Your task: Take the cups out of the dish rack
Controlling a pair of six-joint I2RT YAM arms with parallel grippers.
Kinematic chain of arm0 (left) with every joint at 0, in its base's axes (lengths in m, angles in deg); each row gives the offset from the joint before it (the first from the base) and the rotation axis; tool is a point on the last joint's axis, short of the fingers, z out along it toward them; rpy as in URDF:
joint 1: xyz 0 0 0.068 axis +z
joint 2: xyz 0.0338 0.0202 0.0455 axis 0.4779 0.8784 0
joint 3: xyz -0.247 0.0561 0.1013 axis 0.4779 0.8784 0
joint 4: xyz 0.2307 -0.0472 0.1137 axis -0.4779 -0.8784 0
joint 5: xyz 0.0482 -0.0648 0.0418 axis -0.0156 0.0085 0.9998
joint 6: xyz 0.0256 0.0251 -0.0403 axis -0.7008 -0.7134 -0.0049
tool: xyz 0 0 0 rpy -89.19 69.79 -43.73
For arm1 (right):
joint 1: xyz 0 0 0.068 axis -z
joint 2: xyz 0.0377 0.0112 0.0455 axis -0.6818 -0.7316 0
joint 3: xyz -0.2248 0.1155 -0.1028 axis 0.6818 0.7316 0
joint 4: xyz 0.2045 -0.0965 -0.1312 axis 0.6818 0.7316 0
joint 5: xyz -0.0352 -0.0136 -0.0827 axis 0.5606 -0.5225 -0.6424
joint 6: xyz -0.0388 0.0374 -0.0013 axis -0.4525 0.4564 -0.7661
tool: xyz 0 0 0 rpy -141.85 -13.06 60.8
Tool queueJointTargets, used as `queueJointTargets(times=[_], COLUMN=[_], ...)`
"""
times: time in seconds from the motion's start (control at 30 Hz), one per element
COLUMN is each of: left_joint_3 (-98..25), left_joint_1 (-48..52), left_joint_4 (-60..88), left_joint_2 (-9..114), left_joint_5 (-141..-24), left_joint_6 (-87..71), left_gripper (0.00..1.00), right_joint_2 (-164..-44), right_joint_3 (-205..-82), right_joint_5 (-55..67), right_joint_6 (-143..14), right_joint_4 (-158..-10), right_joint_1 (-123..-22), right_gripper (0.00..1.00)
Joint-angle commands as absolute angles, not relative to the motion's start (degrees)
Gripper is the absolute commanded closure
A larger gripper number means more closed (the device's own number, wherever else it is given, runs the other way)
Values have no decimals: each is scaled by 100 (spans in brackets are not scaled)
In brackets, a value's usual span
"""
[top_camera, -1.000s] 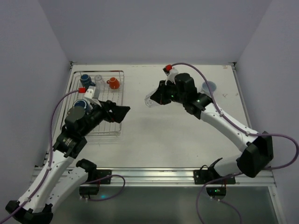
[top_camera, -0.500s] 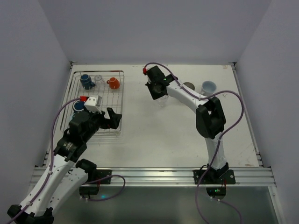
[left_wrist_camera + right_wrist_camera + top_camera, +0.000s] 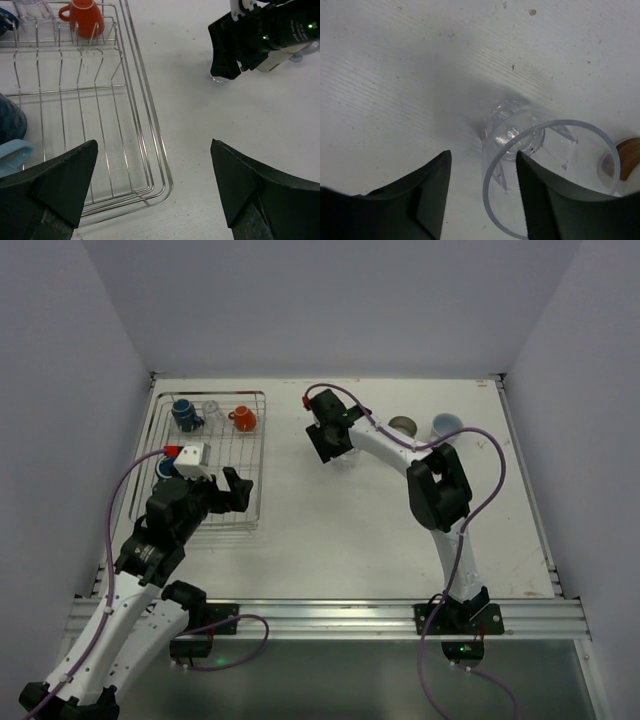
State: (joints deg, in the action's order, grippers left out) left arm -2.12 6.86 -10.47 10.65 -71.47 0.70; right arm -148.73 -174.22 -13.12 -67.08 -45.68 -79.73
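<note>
The dish rack lies at the left of the table. A dark blue mug, a clear glass and an orange mug stand at its far end, and a blue cup is half hidden by my left arm. My left gripper hangs wide open and holds nothing over the rack's near right corner. Another clear glass stands upright on the table. My right gripper is open, one finger on each side of the glass's near wall.
A grey cup and a light blue cup stand on the table right of the right gripper. In the left wrist view a dark blue cup and a light blue cup sit at the rack's left side.
The right arm moved down, set the clear glass on the table, and its jaws opened. The left gripper drew back toward the rack's near end, still open.
</note>
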Motion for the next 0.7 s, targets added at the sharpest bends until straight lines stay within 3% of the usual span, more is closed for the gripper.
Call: queueJointTargets(times=[0.0, 0.03, 0.27, 0.53, 0.67], left_joint_3=[-281, -299, -614, -1037, -871], left_joint_1=[772, 781, 781, 973, 1448], left_joint_4=[-1189, -1216, -1655, -2348, -2420], left_joint_2=[1101, 1110, 1285, 1883, 1603], left_joint_5=[-6563, -6257, -5113, -4102, -3952], left_joint_6=[37, 107, 730, 1742, 1743], left_gripper=[1, 1, 0, 0, 0], right_joint_2=[-14150, -14008, -12664, -10767, -10509], right_joint_3=[-17339, -17313, -16453, -14364, -14017], right_joint_5=[-1342, -1176, -410, 452, 548], right_joint_6=[-6712, -6685, -6500, -6193, -6140], right_joint_4=[-4647, -4682, -5226, -6333, -6580], right_joint_1=[-7972, -7972, -7998, -8077, -8077], right_gripper=[37, 28, 9, 7, 7])
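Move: The light-blue mug, in the rack's near left corner, lies about 22 cm left of the left hand, 6 cm ahead and some 16 cm below; the dark-blue mug is beside it, 20 cm left and 13 cm ahead of that hand. The right hand straddles the wall of the clear glass, whose middle is about 4 cm to its right and 3 cm lower; a white cup stands some 16 cm right and 1 cm ahead of the hand. Up and then back, the right hand leaves the clear glass, rising about 16 cm and drawing back 11 cm, its half-open fingers spreading nearly full and its left side rolling up. Meanwhile the left hand swings some 9 cm left over the rack towards the two blue mugs, sinking slightly, turning about 30 degrees counter-clockwise and dipping its wide-open fingers a little. ##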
